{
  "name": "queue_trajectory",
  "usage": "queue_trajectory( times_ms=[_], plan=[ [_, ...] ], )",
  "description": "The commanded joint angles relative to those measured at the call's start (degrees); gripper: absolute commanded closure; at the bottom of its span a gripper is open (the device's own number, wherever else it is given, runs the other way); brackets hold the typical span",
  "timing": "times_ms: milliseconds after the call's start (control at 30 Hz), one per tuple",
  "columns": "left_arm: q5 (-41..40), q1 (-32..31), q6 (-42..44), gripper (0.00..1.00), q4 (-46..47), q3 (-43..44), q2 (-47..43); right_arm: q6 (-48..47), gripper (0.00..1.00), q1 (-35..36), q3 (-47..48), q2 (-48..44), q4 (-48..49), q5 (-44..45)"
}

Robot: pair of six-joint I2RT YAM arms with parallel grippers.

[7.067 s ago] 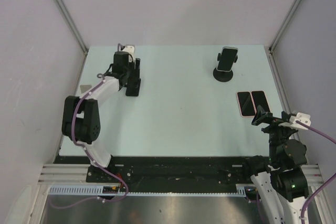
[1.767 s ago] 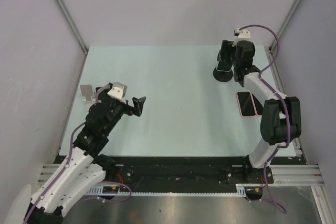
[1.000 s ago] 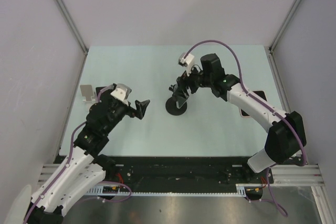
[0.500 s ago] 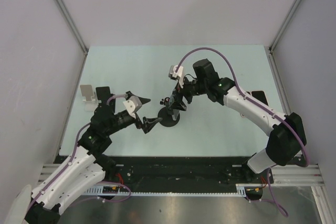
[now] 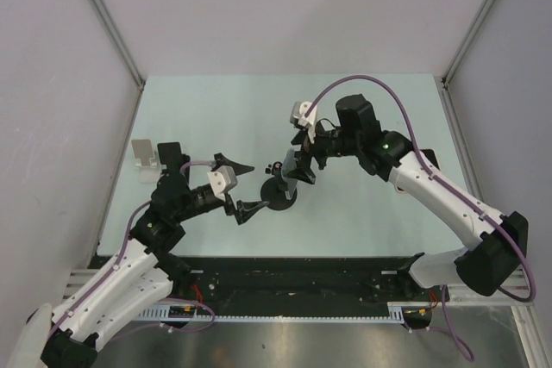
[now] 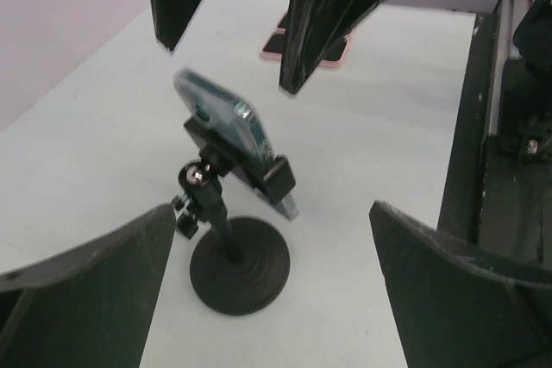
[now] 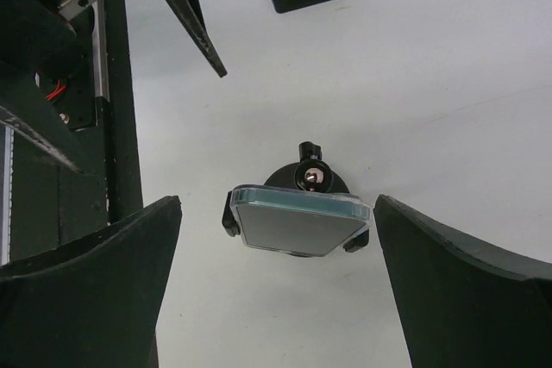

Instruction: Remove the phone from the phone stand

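Observation:
The black phone stand (image 5: 278,198) stands mid-table on its round base (image 6: 240,266). Its clamp holds the phone (image 6: 221,116), a dark phone in a clear case (image 7: 297,223), tilted back on the ball joint. My left gripper (image 5: 244,185) is open just left of the stand, and its fingers (image 6: 82,290) point toward the stand without touching it. My right gripper (image 5: 299,164) hovers over the phone, open, with its fingers (image 7: 470,290) wide of the phone's two long sides and clear of it.
A white stand (image 5: 144,152) and a black stand (image 5: 169,155) sit at the table's left. Two phones (image 5: 424,159) lie flat at the right, partly under my right arm. The black base rail (image 6: 517,109) runs along the near edge.
The right gripper slid the stand with the phone toward the near left, then opened and let go. The left gripper moved in beside the stand.

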Motion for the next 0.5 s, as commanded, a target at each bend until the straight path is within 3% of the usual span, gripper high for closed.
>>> queue_trajectory(
  times_ms=[0,133,300,467],
  plan=[
    [2.4,-0.3,7.5,0.00,1.8,1.8,2.3,1.3,0.00,0.2,2.2,-4.2,-2.8,3.3],
    [4.0,0.7,9.3,0.02,-1.5,5.9,7.5,3.6,0.00,0.3,-0.4,-11.0,-3.0,8.7],
    [3.5,1.2,17.2,0.01,-5.8,10.1,11.1,8.8,0.00,0.2,-10.7,-21.9,1.3,13.1],
    [11.3,6.2,21.3,0.00,-6.1,12.3,17.9,14.9,0.00,0.0,-20.3,-32.4,7.0,21.4]
  ],
)
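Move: The phone, upright in the round stand with its screen to the right, has its middle about 7 cm ahead of the left hand, 9 cm to its right and 5 cm lower; the round stand's middle is some 6 cm ahead, 7 cm right and 10 cm below. From the right hand, already off the phone, its middle is about 1 cm ahead, 3 cm left and 8 cm below, and the stand level with the hand fore and aft, 5 cm left, 13 cm down. The open right hand backs away from above the phone, rising first and then swinging out mostly to the right and back, about 8 cm right, 5 cm back and 4 cm up, while the wrist turns some 15 degrees clockwise. Meanwhile the left hand, also open and touching nothing, slides about 4 cm forward and slightly down to line up beside the phone and round stand, its fingers tipping down about 10 degrees. ##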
